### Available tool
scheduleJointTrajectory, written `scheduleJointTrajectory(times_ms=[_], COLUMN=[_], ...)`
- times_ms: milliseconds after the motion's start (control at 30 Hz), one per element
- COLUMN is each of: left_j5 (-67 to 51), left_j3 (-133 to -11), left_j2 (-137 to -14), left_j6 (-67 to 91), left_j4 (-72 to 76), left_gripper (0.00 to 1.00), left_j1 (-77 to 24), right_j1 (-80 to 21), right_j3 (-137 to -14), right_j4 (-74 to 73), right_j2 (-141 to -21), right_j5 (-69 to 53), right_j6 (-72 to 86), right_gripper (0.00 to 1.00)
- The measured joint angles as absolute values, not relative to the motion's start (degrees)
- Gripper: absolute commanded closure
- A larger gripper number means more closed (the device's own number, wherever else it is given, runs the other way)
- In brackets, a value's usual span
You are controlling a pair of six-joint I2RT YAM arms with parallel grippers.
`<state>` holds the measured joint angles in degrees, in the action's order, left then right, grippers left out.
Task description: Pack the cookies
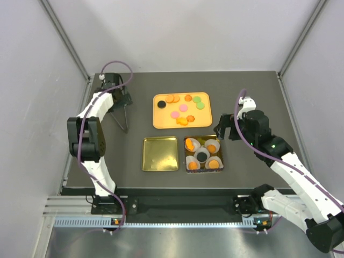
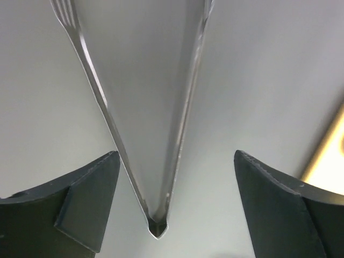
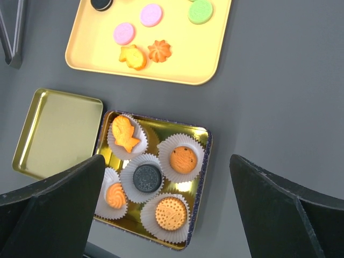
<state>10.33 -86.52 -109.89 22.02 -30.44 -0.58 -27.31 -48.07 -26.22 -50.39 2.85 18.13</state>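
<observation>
Several loose cookies (image 1: 183,107) in orange, pink, green and black lie on the yellow tray (image 1: 161,121). A gold tin (image 3: 201,161) holds cookies in white paper cups: a fish shape (image 3: 127,134), a black one (image 3: 147,178) and three orange ones. My right gripper (image 3: 167,161) hangs open over the tin, empty; in the top view it (image 1: 228,128) is at the tin's right. My left gripper (image 2: 176,161) is open at the back left (image 1: 119,97). Metal tongs (image 2: 156,223) lie on the table between its fingers, untouched.
The tin's gold lid (image 1: 160,153) lies face up left of the tin. The tongs (image 1: 122,117) rest left of the tray. Grey walls enclose the dark table on three sides. Both arm bases stand at the near edge.
</observation>
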Motion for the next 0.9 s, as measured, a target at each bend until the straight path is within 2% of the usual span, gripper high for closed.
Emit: scheduleJointTrajectory(times_ms=[133,333,433,700,900], left_j5=[10.04,9.02,6.87,3.09,1.02], left_j3=[-85.38,-67.99,-59.66,-46.63,-41.5], left_j2=[-103.92,-82.76,-76.51,-74.26,-74.13], left_j6=[23.24,26.5,28.14,32.84,35.86], left_j4=[-31.86,-31.99,-32.67,-35.18,-32.36], left_gripper=[0.24,0.33,0.37,0.41,0.49], left_j1=[-1.85,-11.84,-13.3,-16.58,-18.24], right_j1=[-27.29,-27.59,-28.29,-30.17,-30.98], right_j3=[-48.07,-47.99,-47.22,-45.41,-44.88], right_j4=[-26.22,-26.11,-25.17,-22.65,-21.82], right_j2=[-50.43,-52.01,-52.8,-54.35,-55.18], right_j5=[2.37,0.62,-0.27,-0.8,-0.75], right_j6=[18.04,18.06,18.2,19.62,20.16], right_gripper=[0.0,0.0,0.0,0.0,0.0])
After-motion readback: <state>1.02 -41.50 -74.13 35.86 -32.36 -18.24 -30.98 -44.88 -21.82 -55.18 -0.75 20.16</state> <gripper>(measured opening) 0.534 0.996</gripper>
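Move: The empty gold tray's middle lies some 22 cm back, 20 cm to the right of and 8 cm below the left hand; its left rim is 8 or 9 cm nearer. The released tongs lie right under that hand, their middle about 2 cm back; the orange tray is level with it, 31 cm to the right. From the right hand the cookie box's middle is roughly level, 7 cm left and 20 cm down, with the gold tray 29 cm left. The left hand leaves the tongs, rising about 7 cm before it swings back some 23 cm and right 11 cm and sinks to the gold tray's left rim, fingers tipping further down by 10 to 15 degrees and closing from nearly wide to about half open. Meanwhile the right hand, fingers still wide open, eases about 3 cm left and 3 cm down towards the cookie box, turning slightly counter-clockwise and tipping a little further down. ##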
